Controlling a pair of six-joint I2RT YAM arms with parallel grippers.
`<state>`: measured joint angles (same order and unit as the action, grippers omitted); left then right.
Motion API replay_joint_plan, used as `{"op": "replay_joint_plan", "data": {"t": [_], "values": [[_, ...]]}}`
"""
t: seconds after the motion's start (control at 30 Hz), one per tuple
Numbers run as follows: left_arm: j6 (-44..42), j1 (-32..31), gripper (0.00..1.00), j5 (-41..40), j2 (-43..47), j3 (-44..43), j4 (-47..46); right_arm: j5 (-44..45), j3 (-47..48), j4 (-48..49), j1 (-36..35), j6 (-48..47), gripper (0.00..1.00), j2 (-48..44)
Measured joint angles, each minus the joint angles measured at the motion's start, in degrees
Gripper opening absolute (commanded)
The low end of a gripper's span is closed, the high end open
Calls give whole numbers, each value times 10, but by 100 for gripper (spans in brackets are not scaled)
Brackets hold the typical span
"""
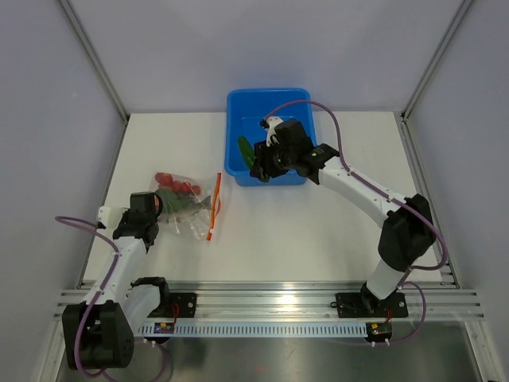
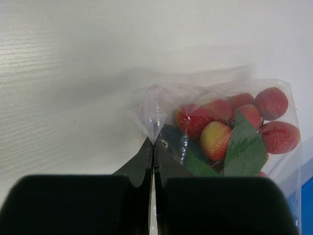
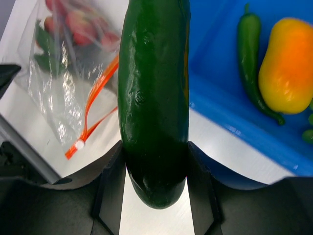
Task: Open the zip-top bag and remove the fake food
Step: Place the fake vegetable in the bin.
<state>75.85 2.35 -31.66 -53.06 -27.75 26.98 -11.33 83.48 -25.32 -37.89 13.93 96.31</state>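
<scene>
The clear zip-top bag (image 1: 187, 205) lies at the left of the table with its orange-red zip strip (image 1: 213, 208) toward the tub. The strip's two strands stand apart in the right wrist view (image 3: 95, 98). Red and yellow balls (image 2: 215, 137) and green leaves (image 2: 244, 149) are inside the bag. My left gripper (image 2: 154, 144) is shut on a pinched corner of the bag (image 2: 151, 115). My right gripper (image 3: 155, 149) is shut on a dark green cucumber (image 3: 154, 98) and hangs over the front edge of the blue tub (image 1: 270, 97).
In the blue tub (image 3: 230, 112) lie a green chili (image 3: 249, 54) and an orange-yellow pepper (image 3: 286, 63). Grey walls with metal posts close in the white table on three sides. A metal rail runs along the near edge.
</scene>
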Motion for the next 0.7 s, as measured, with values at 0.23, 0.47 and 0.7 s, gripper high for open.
{"op": "replay_joint_plan", "data": {"t": [0.23,0.47,0.7], "values": [[-4,0,0,1,-2,-2,1,45,149,-3,47,17,40,124],[-7,0,0,2,-7,-3,2,95,238,12,97,34,40,212],[-10,0,0,4,-7,-3,0,156,310,30,112,30,40,287]]}}
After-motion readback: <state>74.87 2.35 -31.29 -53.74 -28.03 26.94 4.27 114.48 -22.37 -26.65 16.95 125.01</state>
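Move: The right hand, holding the dark green vegetable near its lower end, hangs over the blue bin's near edge; the bin's middle is about 20 cm ahead, 4 cm right and 14 cm below. In it the yellow pepper lies about 9 cm ahead and 4 cm right, the green pepper some 8 cm ahead and 1 cm left, both roughly 16 cm down. From the left hand the bin's middle is about 30 cm ahead, 32 cm right, nearly level. The right hand carries the gripped vegetable some 20 cm forward into the bin's airspace, turning clockwise about 25 degrees. ##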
